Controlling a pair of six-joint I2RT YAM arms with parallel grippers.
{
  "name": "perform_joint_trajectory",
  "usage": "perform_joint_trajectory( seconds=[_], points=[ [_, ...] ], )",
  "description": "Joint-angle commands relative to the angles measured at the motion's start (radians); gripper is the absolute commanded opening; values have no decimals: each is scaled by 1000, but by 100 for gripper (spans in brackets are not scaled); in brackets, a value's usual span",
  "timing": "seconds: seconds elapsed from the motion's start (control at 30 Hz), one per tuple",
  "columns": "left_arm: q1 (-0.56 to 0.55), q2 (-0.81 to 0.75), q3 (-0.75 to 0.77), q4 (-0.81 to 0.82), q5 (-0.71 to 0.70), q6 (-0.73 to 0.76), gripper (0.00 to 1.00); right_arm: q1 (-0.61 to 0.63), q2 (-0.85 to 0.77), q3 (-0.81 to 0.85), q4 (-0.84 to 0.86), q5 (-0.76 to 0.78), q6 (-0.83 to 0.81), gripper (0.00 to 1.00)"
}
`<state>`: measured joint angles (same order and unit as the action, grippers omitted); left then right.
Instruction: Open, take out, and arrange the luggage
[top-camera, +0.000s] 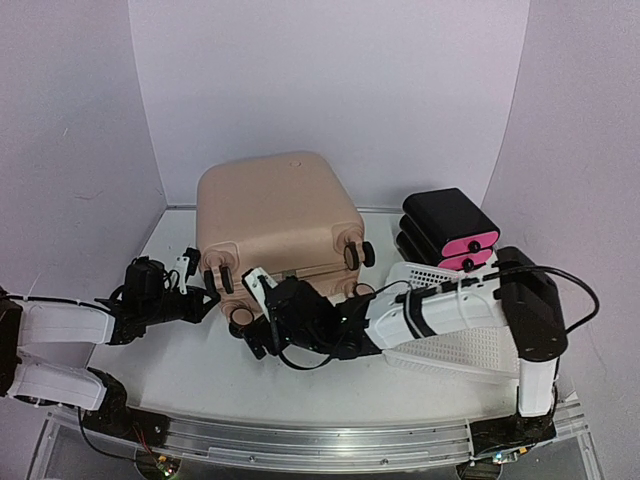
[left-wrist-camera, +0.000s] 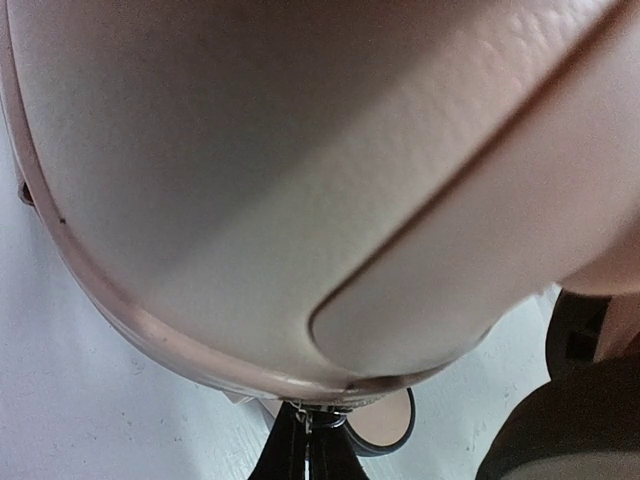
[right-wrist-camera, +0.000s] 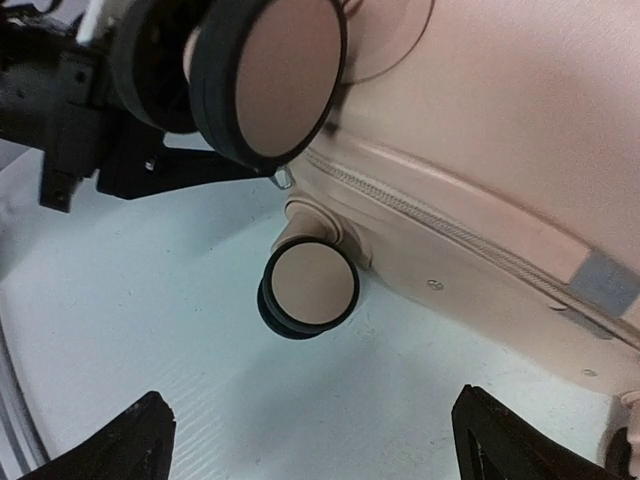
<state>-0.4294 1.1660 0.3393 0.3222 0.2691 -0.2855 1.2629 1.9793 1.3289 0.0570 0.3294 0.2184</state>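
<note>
The pale pink luggage (top-camera: 275, 215) lies flat at the back middle of the table, its black-and-pink wheels (right-wrist-camera: 310, 285) facing the near edge. My left gripper (top-camera: 207, 293) is at its front left corner. In the left wrist view the shell (left-wrist-camera: 300, 150) fills the frame, and the black fingers (left-wrist-camera: 290, 455) are shut on a small metal zipper pull (left-wrist-camera: 305, 420) under the rim. My right gripper (right-wrist-camera: 320, 450) hovers low in front of the wheels, jaws wide open with nothing between them. The zipper seam (right-wrist-camera: 450, 230) runs along the luggage's side.
A black-and-pink stacked drawer box (top-camera: 450, 230) stands right of the luggage. A white perforated basket (top-camera: 450, 345) lies under my right forearm. White walls close in the back and both sides. The white table (top-camera: 180, 370) ends at a metal rail near the arm bases.
</note>
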Motion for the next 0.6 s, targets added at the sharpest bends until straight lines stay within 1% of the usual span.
perform_joint_trajectory(
  seconds=[0.0, 0.07, 0.2, 0.37, 0.47, 0.57],
  points=[
    [9, -1, 34, 64, -60, 9, 1, -3, 126, 73, 170, 47, 51, 98],
    [10, -2, 27, 64, -61, 8, 0, -4, 182, 91, 239, 57, 50, 98],
    [11, -16, 21, 63, -66, 7, 0, -7, 290, 165, 290, 77, 48, 98],
    [9, -22, 16, 63, -80, -8, 0, -7, 398, 221, 409, 188, 73, 98],
    [12, -17, 14, 61, -83, -17, 0, -8, 456, 230, 534, 224, 54, 98],
    [13, -10, 14, 60, -93, -25, 0, -8, 503, 290, 552, 222, 31, 98]
  ],
)
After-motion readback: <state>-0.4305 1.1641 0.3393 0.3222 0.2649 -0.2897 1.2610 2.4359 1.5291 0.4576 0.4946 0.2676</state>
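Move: The lower left wheel of the luggage, between the right hand's way and the table, is roughly 6 cm ahead of that hand, 7 cm to its left and 7 cm below. The zipper pull in the left fingers lies about 6 cm ahead of the right hand, 10 cm left and nearly level; the upper left wheel is some 5 cm ahead, 9 cm left and 6 cm above. From the left hand, the lower wheel lies about 1 cm back, 5 cm right and 6 cm below. Down first, then levelling off forward and to the left, the right hand drops about 9 cm while reaching some 7 cm across to the luggage's lower left wheel, its wide-open fingers coming to either side of the wheel. Late on, the wrist rolls a little and turns about 10 degrees clockwise. The left hand stays put, shut fingers still on the zipper pull at the corner. ##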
